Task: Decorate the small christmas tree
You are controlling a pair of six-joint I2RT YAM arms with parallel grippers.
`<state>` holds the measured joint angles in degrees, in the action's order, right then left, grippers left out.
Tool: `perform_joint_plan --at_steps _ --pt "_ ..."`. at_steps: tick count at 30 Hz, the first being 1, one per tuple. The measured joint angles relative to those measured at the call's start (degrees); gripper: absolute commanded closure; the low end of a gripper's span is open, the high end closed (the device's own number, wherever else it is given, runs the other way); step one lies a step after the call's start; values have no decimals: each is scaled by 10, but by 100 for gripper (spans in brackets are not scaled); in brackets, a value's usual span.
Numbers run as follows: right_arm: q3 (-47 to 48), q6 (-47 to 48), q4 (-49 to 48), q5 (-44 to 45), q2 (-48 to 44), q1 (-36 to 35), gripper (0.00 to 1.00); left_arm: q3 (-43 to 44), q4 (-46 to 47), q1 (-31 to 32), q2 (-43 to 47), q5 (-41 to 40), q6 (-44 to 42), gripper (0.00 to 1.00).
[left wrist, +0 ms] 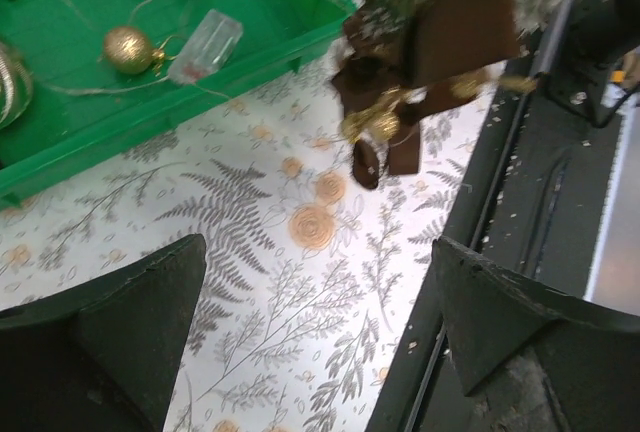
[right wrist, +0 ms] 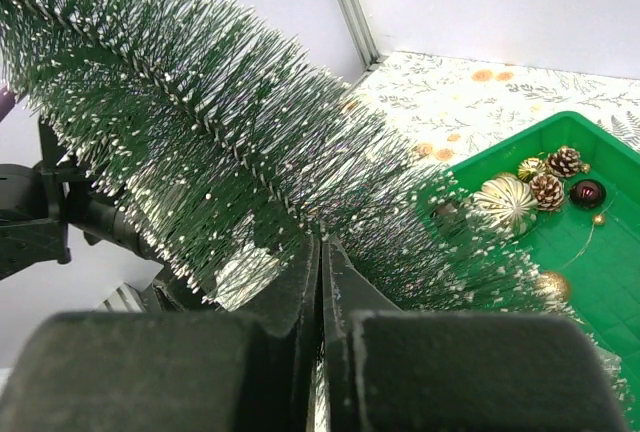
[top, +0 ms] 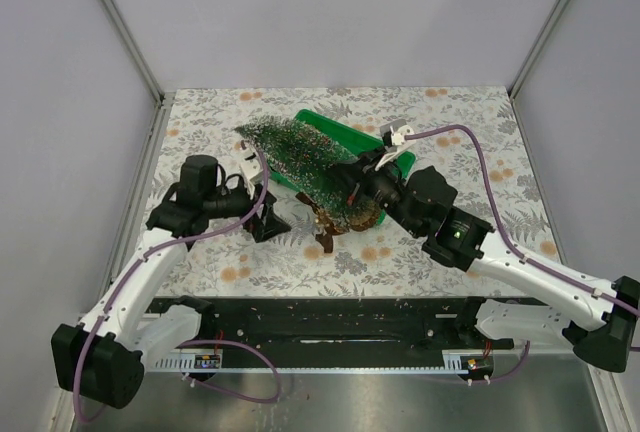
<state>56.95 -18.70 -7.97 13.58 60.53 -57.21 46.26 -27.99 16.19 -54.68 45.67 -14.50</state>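
Note:
The small christmas tree point(top: 305, 157) hangs tilted above the table, tip to the far left, brown base point(top: 365, 217) near the right arm. My right gripper point(top: 357, 187) is shut, its tips point(right wrist: 322, 242) buried in the frosted green bristles point(right wrist: 200, 122), holding the tree up. A brown bow with small gold bells point(left wrist: 378, 132) dangles under the base. My left gripper point(left wrist: 315, 342) stands wide open well above the floral cloth, left of the base, with nothing between its fingers point(left wrist: 110, 332).
A green tray point(left wrist: 90, 157) behind the tree holds a gold ball point(left wrist: 128, 49), a clear box on thin wire point(left wrist: 205, 47), pinecones point(right wrist: 548, 190), a ribbed gold ball point(right wrist: 505, 202) and a dark red ball point(right wrist: 587, 193). A black rail point(top: 320, 317) runs along the near edge.

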Motion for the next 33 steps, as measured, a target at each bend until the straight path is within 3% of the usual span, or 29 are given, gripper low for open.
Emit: perform_joint_plan --at_steps 10,14,18,19,25,33 --pt "-13 -35 -27 0 -5 0 100 0 133 5 -40 131 123 4" --pt "-16 -54 -47 0 -5 0 100 0 181 8 -47 158 164 24" --pt "-21 -72 -69 0 -4 0 100 0 216 8 -56 183 208 72" --pt "-23 -78 -77 0 -4 0 100 0 229 8 -56 189 220 79" --pt "-40 -104 -104 0 -3 0 100 0 279 9 -56 201 251 100" --pt "-50 -120 -115 5 -7 0 100 0 265 8 -50 190 236 100"
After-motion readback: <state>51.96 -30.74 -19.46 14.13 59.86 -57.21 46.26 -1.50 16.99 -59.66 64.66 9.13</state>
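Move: The brown ribbon hanging below the held tree lies about 10 cm to the left gripper's right, level with it front to back and some 3 cm higher. The tree's wooden base is roughly 21 cm to its right, no farther out, and perhaps 8 cm above. The green box's middle sits on the table some 22 cm ahead, 17 cm to the right and 17 cm below. From the right gripper the ribbon is about 8 cm left, 2 cm back and 14 cm down. Bring the open left gripper up about 7 cm and right 5 cm to the ribbon under the tree, tipping its fingers up some 20 degrees towards level and turning slightly clockwise, then shut it fully on the ribbon. Keep the right gripper closed on the tree and roll it about 15 degrees, left side rising, as it lifts a little. ##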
